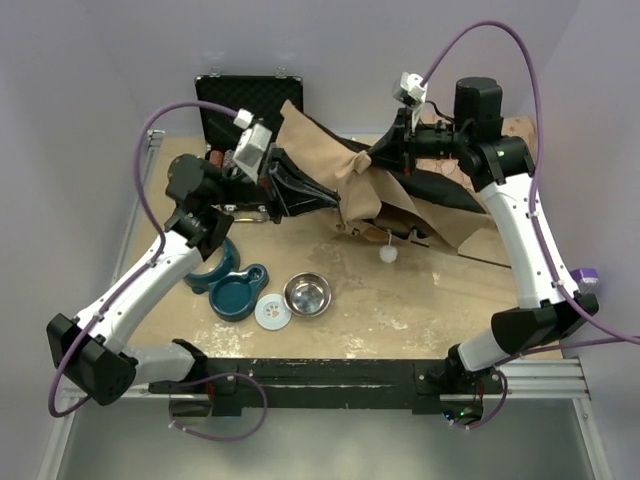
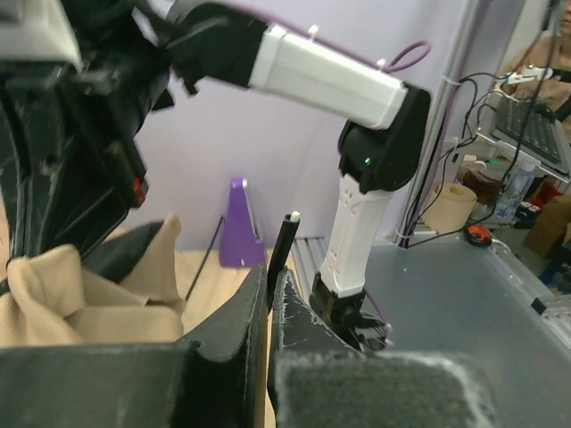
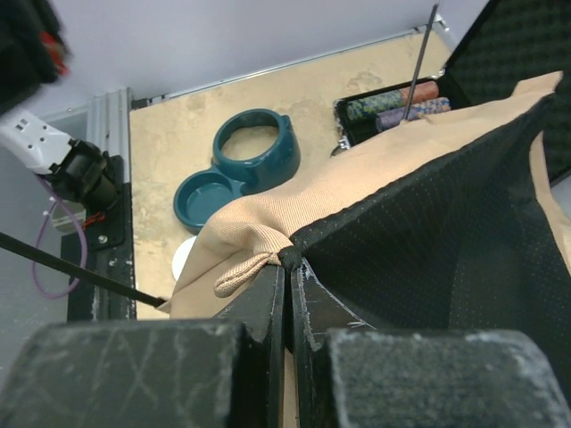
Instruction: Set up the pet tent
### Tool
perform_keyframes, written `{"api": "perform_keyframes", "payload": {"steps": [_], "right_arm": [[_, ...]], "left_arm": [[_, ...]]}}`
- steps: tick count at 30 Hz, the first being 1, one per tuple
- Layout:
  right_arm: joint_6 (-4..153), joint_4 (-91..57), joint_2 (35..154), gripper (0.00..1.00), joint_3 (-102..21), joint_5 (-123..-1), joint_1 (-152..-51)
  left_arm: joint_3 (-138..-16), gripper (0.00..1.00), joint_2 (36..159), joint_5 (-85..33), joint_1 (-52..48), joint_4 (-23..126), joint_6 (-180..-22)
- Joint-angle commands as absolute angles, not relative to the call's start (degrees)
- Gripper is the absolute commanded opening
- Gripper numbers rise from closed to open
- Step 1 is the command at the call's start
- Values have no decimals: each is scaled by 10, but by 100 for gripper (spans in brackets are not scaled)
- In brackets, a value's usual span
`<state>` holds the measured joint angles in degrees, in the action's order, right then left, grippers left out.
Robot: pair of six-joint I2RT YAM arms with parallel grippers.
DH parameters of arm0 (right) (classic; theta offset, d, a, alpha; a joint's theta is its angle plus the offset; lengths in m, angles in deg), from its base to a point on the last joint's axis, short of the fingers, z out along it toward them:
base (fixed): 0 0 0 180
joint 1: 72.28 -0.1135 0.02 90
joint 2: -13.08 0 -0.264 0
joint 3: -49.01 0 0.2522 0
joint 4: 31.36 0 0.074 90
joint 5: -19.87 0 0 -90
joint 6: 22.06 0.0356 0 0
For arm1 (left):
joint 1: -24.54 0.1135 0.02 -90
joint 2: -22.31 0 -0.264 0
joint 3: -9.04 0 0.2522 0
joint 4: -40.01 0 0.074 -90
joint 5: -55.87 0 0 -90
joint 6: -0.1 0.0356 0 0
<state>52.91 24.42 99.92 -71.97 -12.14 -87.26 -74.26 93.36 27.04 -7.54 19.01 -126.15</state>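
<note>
The pet tent [image 1: 322, 150] lies collapsed at the back of the table, tan canvas with black lining, and its white pom-pom [image 1: 387, 255] hangs toward the front. In the left wrist view my left gripper [image 2: 270, 278] is shut on a thin black tent pole [image 2: 285, 239] with a white tip, with tan canvas [image 2: 53, 294] bunched to its left. My right gripper [image 3: 288, 269] is shut on a black-bound corner of the tent [image 3: 375, 169], beside a small tan loop [image 3: 239, 273]. Seen from above, the two grippers [image 1: 325, 197] [image 1: 372, 160] sit close together at the fabric.
A teal double bowl [image 1: 225, 282], a steel bowl [image 1: 307, 293] and a white disc [image 1: 272, 313] sit front left of the tent. An open black case [image 1: 250, 95] stands at the back left. Another thin pole [image 3: 80, 272] crosses the right wrist view low on the left.
</note>
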Motion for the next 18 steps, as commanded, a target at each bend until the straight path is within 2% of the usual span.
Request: {"api": "perform_keyframes", "payload": {"steps": [1, 10, 18], "right_arm": [[558, 193, 968, 0, -703, -107, -894], [642, 120, 945, 0, -677, -92, -894], [580, 172, 941, 0, -669, -101, -894]], "left_arm": [[-766, 0, 971, 242, -78, 401, -1227], [-765, 0, 1032, 245, -79, 487, -1225], [-771, 0, 1041, 204, -68, 526, -1218]]}}
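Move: The left fingers hold the tent pole just below its tip. The bunched tent cloth lies about 11 cm ahead of them, 5 cm to the right and 4 cm lower. The white pompom hangs roughly 7 cm ahead, 11 cm right and 28 cm below; the steel bowl stands on the table some 6 cm ahead, 6 cm left and 42 cm down. The right hand has the bunched cloth between its own fingertips. Downward by about 10 cm, with some 4 cm forward and 3 cm to the right, the left hand carries the pinched pole end in beside the bunched tent cloth, rolling about its fingers so that the pole top tips forward, and easing to a stop. The fingers, which slanted upward, dip to about level and stay shut. The right hand keeps its pinch on the cloth, yielding only 1 to 2 cm left and back. ##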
